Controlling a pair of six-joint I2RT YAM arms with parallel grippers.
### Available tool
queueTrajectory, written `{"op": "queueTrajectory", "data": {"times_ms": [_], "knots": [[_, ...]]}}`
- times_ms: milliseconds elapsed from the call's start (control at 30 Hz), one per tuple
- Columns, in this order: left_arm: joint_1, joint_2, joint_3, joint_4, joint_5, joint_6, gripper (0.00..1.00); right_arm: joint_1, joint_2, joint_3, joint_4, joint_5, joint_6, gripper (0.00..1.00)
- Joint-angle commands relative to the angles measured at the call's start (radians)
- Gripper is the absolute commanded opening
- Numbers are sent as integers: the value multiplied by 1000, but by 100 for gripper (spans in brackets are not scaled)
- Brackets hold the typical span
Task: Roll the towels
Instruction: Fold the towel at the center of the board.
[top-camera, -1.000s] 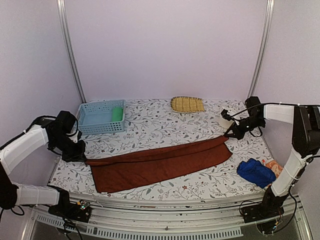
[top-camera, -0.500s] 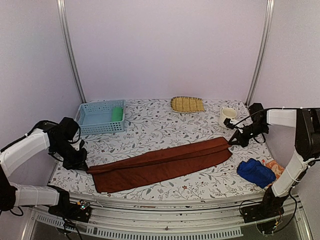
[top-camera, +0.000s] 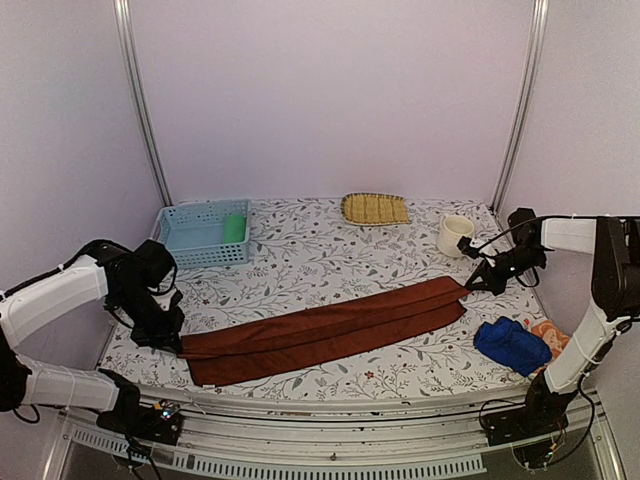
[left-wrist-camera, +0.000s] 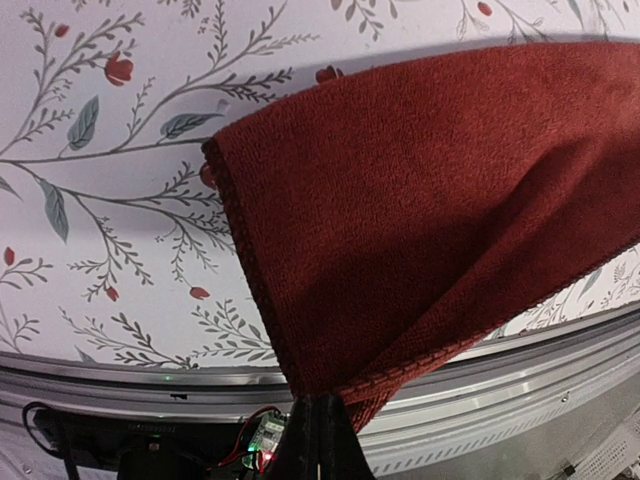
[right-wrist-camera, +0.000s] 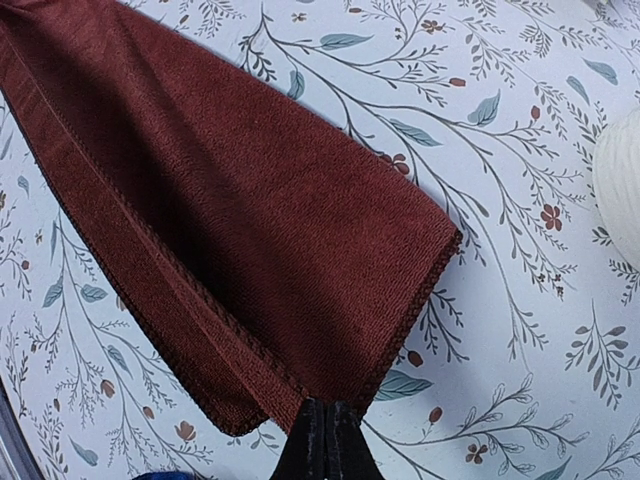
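Note:
A long dark reddish-brown towel (top-camera: 325, 332) lies folded lengthwise across the table. My left gripper (top-camera: 177, 343) is shut on its left end, pinching the corner of the reddish-brown towel (left-wrist-camera: 420, 230) between black fingers (left-wrist-camera: 320, 440). My right gripper (top-camera: 468, 285) is shut on the right end, where the reddish-brown towel (right-wrist-camera: 240, 230) runs into the closed fingertips (right-wrist-camera: 325, 440). A rolled green towel (top-camera: 234, 227) stands in the pale blue basket (top-camera: 190, 245). A crumpled royal blue towel (top-camera: 511, 345) lies at the right edge, with an orange towel (top-camera: 548, 333) peeking out behind it.
A yellow woven straw tray (top-camera: 374, 208) sits at the back centre. A white cup (top-camera: 455, 234) stands just behind the right gripper. The table's metal front rail (left-wrist-camera: 520, 380) runs close below the left gripper.
Both grippers have carried the towel's upper fold toward the near edge, laying it over the lower layer so the towel is now narrower. Both grips stayed shut.

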Motion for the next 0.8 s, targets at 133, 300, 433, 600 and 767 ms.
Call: {"op": "queueTrajectory", "data": {"times_ms": [133, 300, 433, 600, 767], "knots": [[-19, 37, 23, -50, 19, 23, 0, -7, 2, 4, -51, -44, -70, 3], [-23, 20, 25, -55, 18, 25, 0, -7, -6, -30, -60, -32, -113, 4], [-30, 2, 39, -77, 34, 46, 5, -24, -41, -91, -70, 18, -190, 10], [-39, -93, 58, -134, 49, 42, 21, -66, -178, -201, -93, 44, -294, 31], [-38, -115, 114, -126, 41, 41, 29, -67, -224, -133, -138, 6, -296, 32]]}}
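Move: Both hands already hold the far-edge corners of the red towel, folded over towards its near edge. The towel's near left corner lies about 5 cm below the left hand, 2 cm back and 1 cm right. Its near right corner is some 5 cm below the right hand, 3 cm back and 2 cm left. From the right hand, the blue towel lies about 12 cm back and 10 cm right, and the white mug about 15 cm ahead and 4 cm left. The right hand, hardly moving at first, then sweeps about 7 cm back and slightly right towards the blue towel, dipping about 2 cm while its fingers open and let go of the red corner, then rising a little. The left hand stays nearly put over the table's near edge, easing slightly down and back, then opens, comes free of its corner and lifts straight up roughly 3.5 cm. ##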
